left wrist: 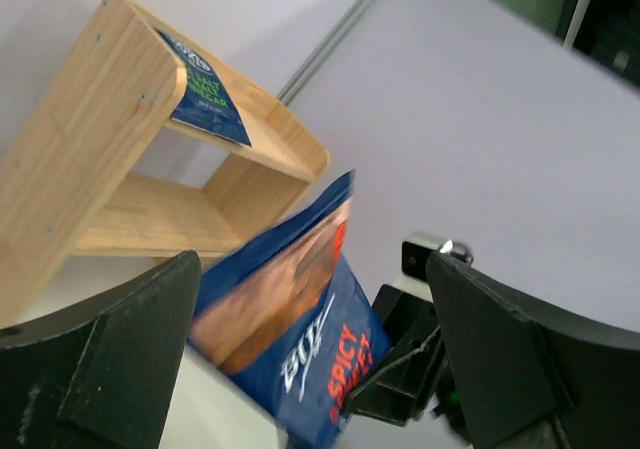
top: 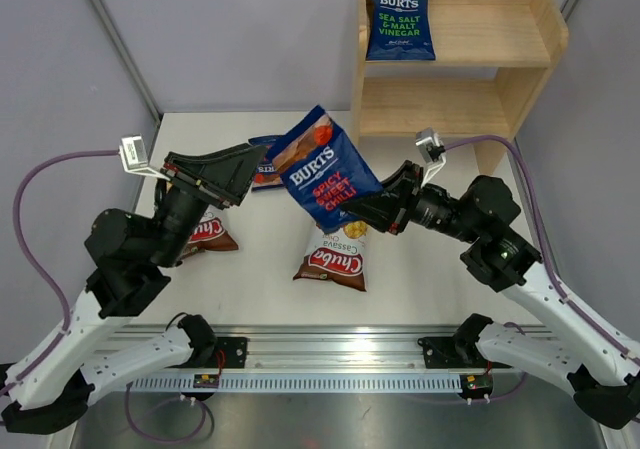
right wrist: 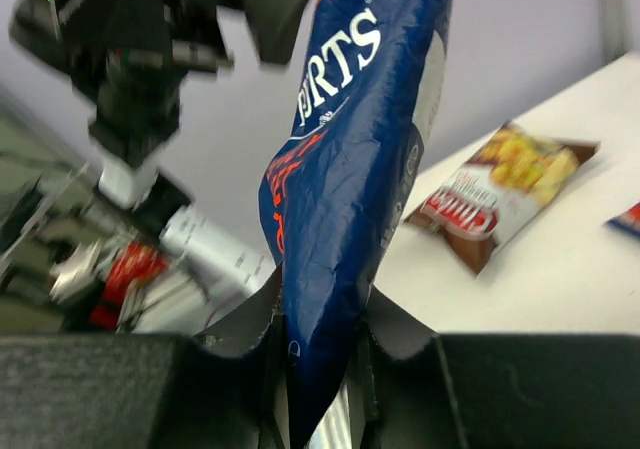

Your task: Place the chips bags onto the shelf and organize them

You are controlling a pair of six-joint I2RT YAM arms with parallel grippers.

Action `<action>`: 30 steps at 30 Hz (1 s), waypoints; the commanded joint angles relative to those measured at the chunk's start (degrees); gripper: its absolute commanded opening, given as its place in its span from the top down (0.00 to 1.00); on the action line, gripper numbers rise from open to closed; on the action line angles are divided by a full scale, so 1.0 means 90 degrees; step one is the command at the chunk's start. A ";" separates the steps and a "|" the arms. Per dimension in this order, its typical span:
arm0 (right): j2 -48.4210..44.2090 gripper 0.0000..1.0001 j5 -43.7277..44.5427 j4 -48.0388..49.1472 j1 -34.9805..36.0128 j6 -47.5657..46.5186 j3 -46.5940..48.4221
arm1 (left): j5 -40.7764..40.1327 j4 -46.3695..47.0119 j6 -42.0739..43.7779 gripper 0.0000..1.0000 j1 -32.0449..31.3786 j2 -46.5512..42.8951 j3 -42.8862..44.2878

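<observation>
My right gripper (top: 368, 207) is shut on the lower corner of a dark blue BURTS spicy chilli chips bag (top: 325, 174), holding it tilted in the air above the table's middle. The wrist view shows the jaws pinching the bag (right wrist: 350, 149) at its bottom edge (right wrist: 320, 339). My left gripper (top: 250, 174) stands wide open just left of this bag, its fingers (left wrist: 110, 369) apart from it on either side. The wooden shelf (top: 520, 64) is at the back right. A BURTS sea salt bag (top: 400, 24) stands on the left of its top tier.
A Chuba bag (top: 335, 259) lies flat below the held bag. Another Chuba bag (top: 212, 234) is partly hidden under my left arm. A third BURTS bag (top: 266, 169) lies behind my left gripper. The shelf's lower tier (top: 430, 104) holds nothing.
</observation>
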 commanded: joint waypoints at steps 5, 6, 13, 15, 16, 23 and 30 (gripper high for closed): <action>-0.0020 0.90 -0.2060 -0.3162 -0.0061 -0.1255 0.1429 | 0.2268 -0.3312 0.3227 0.01 0.0050 0.0691 0.1923; -0.0078 0.90 -0.2118 -0.3340 -0.0061 -0.1374 0.1497 | 0.2424 -0.3501 0.3316 0.01 0.0069 0.0749 0.2002; -0.0157 0.89 -0.2391 -0.4055 -0.0061 -0.1892 0.1713 | 0.4834 -0.3261 0.3172 0.09 0.0255 0.0828 0.1623; -0.0118 0.88 -0.2576 -0.4055 -0.0061 -0.1931 0.1703 | 0.5294 -0.3035 0.3015 0.27 0.0255 0.0945 0.1477; -0.0118 0.88 -0.2635 -0.4045 -0.0061 -0.1931 0.1693 | 0.5432 -0.2811 0.2860 0.32 0.0274 0.0965 0.1437; -0.0322 0.87 -0.2266 -0.4318 -0.0051 -0.2156 0.1742 | 0.5990 -0.2468 0.2595 0.93 0.0664 0.0780 0.1124; -0.0713 0.87 -0.1913 -0.4406 -0.0051 -0.2195 0.1508 | 0.6888 -0.1210 0.1278 1.00 0.1973 0.0564 0.0402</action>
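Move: The blue spicy sweet chilli bag hangs in the right fingers by one corner. Its middle is roughly 12 cm right of the open left hand, 1 cm back and 4 cm lower; from the right hand it is about 5 cm ahead, 6 cm left and 3 cm up. Down on the table, some 47 cm below the left hand, lie a brown cassava bag, 13 cm ahead and 13 cm right, and a second chilli bag, 31 cm ahead and 2 cm left. The chilli bag, still pinched by the right hand, is drawn back about 8 cm, with a smaller shift down and right, as that wrist turns some 20 degrees. The open left hand lifts slightly, then sweeps back, down and right, 6 to 8 cm each way, turning clockwise nearly 40 degrees and rolling its left side up; its fingers shut on the bag's free, left-hand end. ##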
